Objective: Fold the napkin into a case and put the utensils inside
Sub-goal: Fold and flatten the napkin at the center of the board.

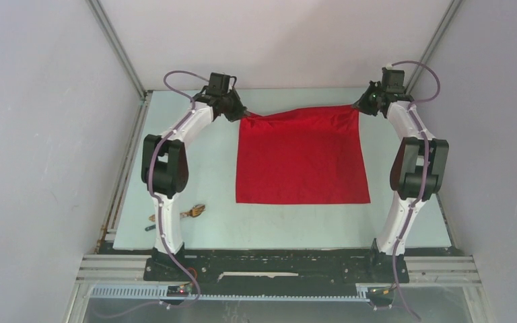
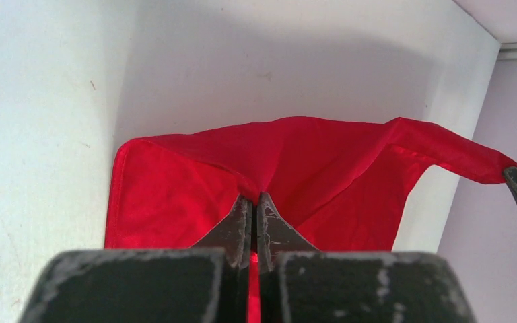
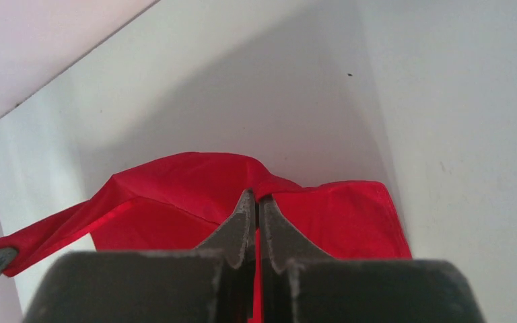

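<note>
The red napkin (image 1: pixel 301 158) lies spread on the table, its far edge lifted and stretched between both grippers. My left gripper (image 1: pixel 242 117) is shut on the napkin's far left corner; in the left wrist view the cloth (image 2: pixel 175 195) bunches into the left gripper (image 2: pixel 256 196). At the far right corner my right gripper (image 1: pixel 359 106) is shut on the napkin, which in the right wrist view (image 3: pixel 336 215) gathers at the right gripper (image 3: pixel 256 194). The utensils lie at the near left: a light-brown wooden fork (image 1: pixel 192 212) and a dark stick-like piece (image 1: pixel 150 227), partly hidden by the left arm.
The pale table (image 1: pixel 202 161) is ringed by white walls with metal rails at the corners. A black base bar (image 1: pixel 276 264) runs along the near edge. The left arm's elbow (image 1: pixel 163 165) hangs over the table's left strip, above the utensils.
</note>
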`<state>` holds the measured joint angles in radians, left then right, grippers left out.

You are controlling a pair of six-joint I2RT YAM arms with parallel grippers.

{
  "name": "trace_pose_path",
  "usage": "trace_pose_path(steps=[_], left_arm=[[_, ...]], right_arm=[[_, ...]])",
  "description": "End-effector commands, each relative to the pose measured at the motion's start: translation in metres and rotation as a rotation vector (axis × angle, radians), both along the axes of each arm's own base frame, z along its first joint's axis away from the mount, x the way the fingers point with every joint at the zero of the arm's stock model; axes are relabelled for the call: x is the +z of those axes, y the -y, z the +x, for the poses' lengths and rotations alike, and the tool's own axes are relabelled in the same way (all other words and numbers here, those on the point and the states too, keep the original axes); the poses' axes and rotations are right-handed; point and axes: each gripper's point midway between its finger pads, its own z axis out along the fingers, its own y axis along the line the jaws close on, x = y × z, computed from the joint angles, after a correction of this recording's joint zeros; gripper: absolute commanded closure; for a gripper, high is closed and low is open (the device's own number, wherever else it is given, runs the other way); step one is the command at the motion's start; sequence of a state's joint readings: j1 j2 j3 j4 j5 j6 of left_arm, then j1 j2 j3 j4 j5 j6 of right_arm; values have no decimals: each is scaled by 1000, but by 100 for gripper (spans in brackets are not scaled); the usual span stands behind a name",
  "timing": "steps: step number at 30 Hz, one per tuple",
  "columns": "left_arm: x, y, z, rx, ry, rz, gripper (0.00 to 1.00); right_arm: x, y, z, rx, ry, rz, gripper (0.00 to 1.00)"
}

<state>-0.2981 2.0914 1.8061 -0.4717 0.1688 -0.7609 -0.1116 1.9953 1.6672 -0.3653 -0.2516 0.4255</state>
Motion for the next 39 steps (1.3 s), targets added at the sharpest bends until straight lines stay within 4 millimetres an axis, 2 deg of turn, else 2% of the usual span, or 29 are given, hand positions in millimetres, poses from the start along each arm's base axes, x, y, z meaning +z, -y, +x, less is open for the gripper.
trace_pose_path(steps=[1, 3, 6, 9, 12, 13, 14, 15, 17, 18, 22, 26, 29, 39], left_arm=[[43, 7, 19, -39, 112, -94, 100], [37, 5, 12, -41, 94, -86, 100], [26, -1, -9, -32, 42, -80, 100], [11, -5, -45, -21, -33, -90, 100], [-12, -4, -88, -52, -116, -88, 100], [-13, -5, -97, -59, -120, -86, 100], [-22, -6, -113, -71, -141, -72, 100], [-24, -7, -122, -81, -141, -61, 100], [-33, -10, -140, -88, -160, -39, 100], [-37, -8, -149, -98, -169, -34, 100], [-56, 1, -180, -149, -214, -1, 100], [-76, 3, -201, -161, -251, 19, 100], [-85, -5, -209, -140, -252, 42, 100], [-102, -15, -228, -136, -289, 72, 100]], right_arm=[[34, -6, 8, 54, 46, 17, 100], [30, -8, -2, 52, 2, 29, 100], [20, -14, -30, 42, -84, 61, 100], [3, -22, -69, 23, -157, 102, 100], [-26, -22, -116, -13, -248, 95, 100], [-26, -19, -125, -29, -254, 80, 100], [-33, -17, -140, -46, -277, 68, 100], [-44, -16, -158, -64, -311, 63, 100], [-52, -15, -180, -77, -318, 62, 100], [-51, -13, -190, -90, -306, 50, 100], [-72, -3, -226, -125, -340, 12, 100], [-88, 5, -247, -164, -373, 14, 100], [-96, 10, -255, -176, -397, 13, 100], [-106, 16, -261, -205, -434, 12, 100]])
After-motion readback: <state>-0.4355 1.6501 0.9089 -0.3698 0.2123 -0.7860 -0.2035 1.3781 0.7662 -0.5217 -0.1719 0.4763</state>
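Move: Both shut grippers hold the napkin's raised far edge, roughly 13 cm above the board. From the left gripper, the near-left corner on the board lies about 28 cm back and 3 cm to the left; the utensils lie about 32 cm back and 21 cm left. From the right gripper, the near-right corner lies about 30 cm back and 2 cm to the right, also some 13 cm below. Keep both grippers shut on the napkin's far edge and, after a slight forward reach, draw them back together over the cloth towards its near edge, about 25 cm, sinking some 11 cm on the way. Tip the fingers 20 to 25 degrees more downward as you go, easing off just above the lower layer, still pinching the edge. ##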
